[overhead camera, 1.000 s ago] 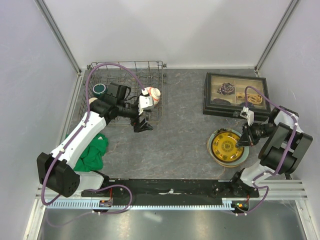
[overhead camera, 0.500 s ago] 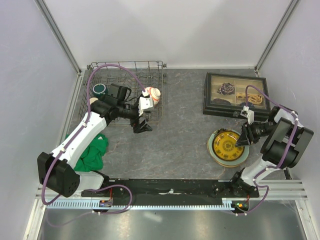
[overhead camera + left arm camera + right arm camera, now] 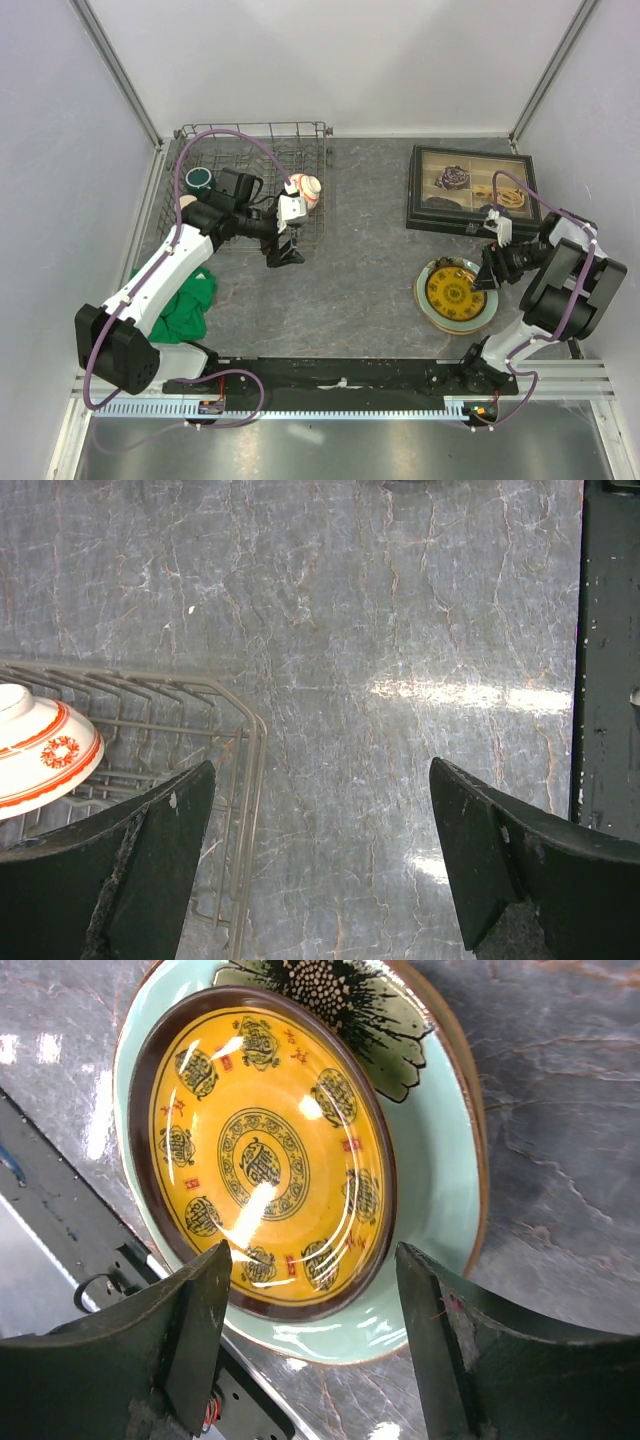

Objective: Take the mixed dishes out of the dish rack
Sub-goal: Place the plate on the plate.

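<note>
The dish rack [image 3: 255,128] stands at the back left and holds a dark green mug [image 3: 199,180] and a small red-and-white bowl [image 3: 305,187]. My left gripper [image 3: 284,250] hangs open just off the rack's near right corner, above bare table. The left wrist view shows that gripper [image 3: 320,770] with nothing between its fingers, the bowl [image 3: 40,750] and the rack rim [image 3: 255,750] to its left. At the right, the yellow-gold dish [image 3: 452,295] lies on the pale green plate [image 3: 430,316]. My right gripper [image 3: 487,272] is open over the dish's edge [image 3: 265,1155]; its jaws [image 3: 312,1255] stand apart from the plate [image 3: 440,1180].
A dark-framed box of trinkets [image 3: 470,190] sits at the back right, just behind the stacked plates. A green cloth [image 3: 190,300] lies under the left arm near the front left. The black base rail [image 3: 340,375] runs along the near edge.
My right gripper has opened and let go of the yellow-gold dish, which now rests on the pale green plate. The left arm has barely moved.
</note>
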`<act>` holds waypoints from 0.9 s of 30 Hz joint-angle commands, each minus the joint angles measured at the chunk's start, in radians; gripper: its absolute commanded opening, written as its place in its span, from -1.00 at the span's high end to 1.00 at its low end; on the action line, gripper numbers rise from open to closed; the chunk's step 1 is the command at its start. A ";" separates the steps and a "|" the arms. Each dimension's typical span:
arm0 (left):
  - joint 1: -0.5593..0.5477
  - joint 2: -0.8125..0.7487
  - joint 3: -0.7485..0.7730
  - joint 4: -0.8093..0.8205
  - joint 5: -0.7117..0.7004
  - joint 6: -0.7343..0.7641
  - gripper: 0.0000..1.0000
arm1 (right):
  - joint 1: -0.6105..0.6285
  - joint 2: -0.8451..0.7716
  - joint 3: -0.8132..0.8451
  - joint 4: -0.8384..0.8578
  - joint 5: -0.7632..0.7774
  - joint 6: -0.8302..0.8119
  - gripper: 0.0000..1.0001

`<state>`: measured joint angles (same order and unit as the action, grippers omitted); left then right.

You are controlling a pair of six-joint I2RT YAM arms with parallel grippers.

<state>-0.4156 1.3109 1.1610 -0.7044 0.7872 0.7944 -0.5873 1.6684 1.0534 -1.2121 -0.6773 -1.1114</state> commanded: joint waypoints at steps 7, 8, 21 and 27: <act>0.005 -0.030 -0.017 0.011 -0.017 0.043 -0.88 | -0.003 -0.084 0.002 0.034 0.010 0.028 -0.51; 0.006 -0.033 -0.020 0.011 -0.022 0.045 -0.88 | -0.003 -0.084 0.000 0.033 0.010 0.028 -0.52; 0.066 -0.084 -0.060 0.088 -0.244 0.084 -0.93 | 0.021 -0.275 0.002 0.054 0.015 0.062 -0.85; 0.225 -0.081 -0.017 0.086 -0.244 0.065 -0.98 | 0.079 -0.384 0.014 0.069 -0.014 0.136 -0.96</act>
<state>-0.2855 1.2480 1.1042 -0.6510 0.5709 0.8368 -0.5423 1.3571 1.0534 -1.1625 -0.6552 -1.0283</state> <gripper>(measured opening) 0.983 0.979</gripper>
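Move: The yellow plate lies about 6 cm left and 2 cm back of the right hand, some 2 cm below it. The green plate is under it, roughly 6 cm left and 3 cm back, and the open box stands about 21 cm ahead, 2 cm left. For the left hand, the green mug in the rack is some 16 cm ahead and 20 cm left, the white cup 8 cm ahead and 21 cm left, the bowl 14 cm ahead and 4 cm right, all roughly 10 cm lower. Right hand rises 6 cm from the yellow plate, opening wider; open left swings left and forward towards green mug. ##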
